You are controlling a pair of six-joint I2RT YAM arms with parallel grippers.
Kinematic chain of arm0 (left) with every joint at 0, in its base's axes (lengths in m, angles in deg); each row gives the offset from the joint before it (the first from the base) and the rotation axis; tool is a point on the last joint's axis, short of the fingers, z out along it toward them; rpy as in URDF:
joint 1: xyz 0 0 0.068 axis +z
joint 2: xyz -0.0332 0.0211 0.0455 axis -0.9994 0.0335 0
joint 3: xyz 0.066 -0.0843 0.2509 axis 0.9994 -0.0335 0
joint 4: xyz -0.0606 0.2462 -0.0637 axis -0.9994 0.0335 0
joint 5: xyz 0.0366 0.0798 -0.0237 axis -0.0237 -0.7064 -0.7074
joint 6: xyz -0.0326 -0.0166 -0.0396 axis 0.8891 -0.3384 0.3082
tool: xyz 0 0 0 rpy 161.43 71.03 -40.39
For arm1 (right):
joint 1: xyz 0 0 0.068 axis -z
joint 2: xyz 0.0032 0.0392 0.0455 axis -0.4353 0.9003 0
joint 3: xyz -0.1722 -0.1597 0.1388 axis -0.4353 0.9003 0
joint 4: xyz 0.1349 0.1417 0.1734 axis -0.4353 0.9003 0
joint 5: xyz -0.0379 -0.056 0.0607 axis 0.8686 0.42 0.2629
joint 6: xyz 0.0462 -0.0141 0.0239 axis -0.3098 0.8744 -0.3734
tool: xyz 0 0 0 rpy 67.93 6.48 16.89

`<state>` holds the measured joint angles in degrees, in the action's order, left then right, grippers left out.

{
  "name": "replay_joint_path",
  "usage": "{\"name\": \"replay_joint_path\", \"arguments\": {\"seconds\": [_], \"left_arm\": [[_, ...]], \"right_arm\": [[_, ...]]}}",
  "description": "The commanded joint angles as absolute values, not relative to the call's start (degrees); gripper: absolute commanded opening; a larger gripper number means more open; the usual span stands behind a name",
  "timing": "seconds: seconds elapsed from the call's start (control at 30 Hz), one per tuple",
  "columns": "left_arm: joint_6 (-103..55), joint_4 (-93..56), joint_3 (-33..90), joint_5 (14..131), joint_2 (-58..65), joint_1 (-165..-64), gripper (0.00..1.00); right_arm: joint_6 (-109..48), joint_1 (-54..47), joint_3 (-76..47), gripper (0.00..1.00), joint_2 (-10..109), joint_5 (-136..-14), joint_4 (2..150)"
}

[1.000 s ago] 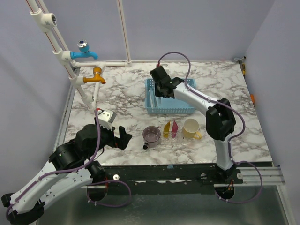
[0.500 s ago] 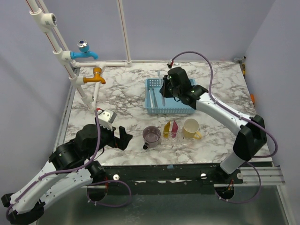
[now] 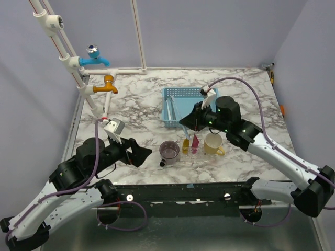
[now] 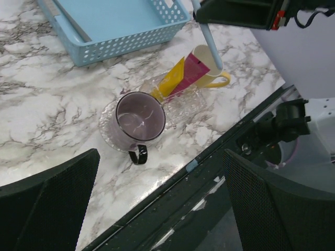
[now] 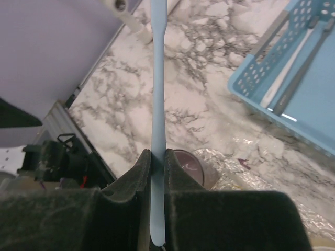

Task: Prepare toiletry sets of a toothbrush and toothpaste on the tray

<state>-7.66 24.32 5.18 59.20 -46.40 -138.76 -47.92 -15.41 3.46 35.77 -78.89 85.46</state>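
My right gripper [image 5: 158,163] is shut on the handle of a light blue toothbrush [image 5: 158,99]. In the top view the right gripper [image 3: 187,121] hovers just in front of the blue basket [image 3: 208,121], above the cups. The toothbrush [image 4: 208,41] slants down, and its lower end is left of the cream mug [image 4: 208,61]. A yellow toothpaste tube [image 4: 168,83] and a magenta one [image 4: 188,73] lean together on a clear tray [image 4: 184,104], between the mug and the mauve cup [image 4: 138,116]. My left gripper [image 3: 140,152] is open and empty, left of the mauve cup.
The blue basket [image 4: 112,44] holds grey toothbrushes [image 5: 299,70] along its left side. White pipes carrying a blue tap [image 3: 95,56] and an orange tap [image 3: 106,85] stand at the back left. The table's front edge [image 4: 172,178] runs just below the cups.
My right arm has lifted the blue toothbrush out of the basket and carried it forward over the cups. The left arm has shifted slightly toward the mauve cup, still open.
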Motion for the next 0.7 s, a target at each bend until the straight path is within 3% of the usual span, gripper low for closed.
{"name": "replay_joint_path", "arguments": {"seconds": [0.0, 0.43, 0.67], "left_arm": [[-3.04, 22.03, 9.55, 63.45, -44.72, -138.53, 0.99], [-3.74, 20.82, 13.3, 76.55, -46.31, -138.53, 0.99], [-6.06, 21.03, 14.59, 85.19, -45.97, -138.53, 0.99]], "right_arm": [[-47.48, -16.08, 6.67, 0.0, 30.06, -92.36, 84.44], [-52.53, -16.89, 13.7, 0.0, 23.67, -121.34, 78.5], [-56.3, -22.46, 14.74, 0.01, 25.9, -127.61, 69.63]]}}
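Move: The right hand, already holding the toothbrush, has the open left gripper about 12 cm back and 14 cm to its left, at much the same height. The brown mug stands some 6 cm to the right hand's left, 2 cm ahead and 13 cm below; the yellow toothpaste is about 3 cm ahead and as far below, the pink one 3 cm right of that. From the left hand the toothbrush lies some 12 cm ahead and 14 cm right, about level. Keeping its pinch on the toothbrush, the right hand sweeps back about 16 cm with a small rise, past the brown mug to in front of it, while turning some 40 degrees counter-clockwise to point left towards the other gripper. The left hand, fingers still wide open, rises about 7 cm and draws back 5 cm, turning some 15 degrees clockwise. ##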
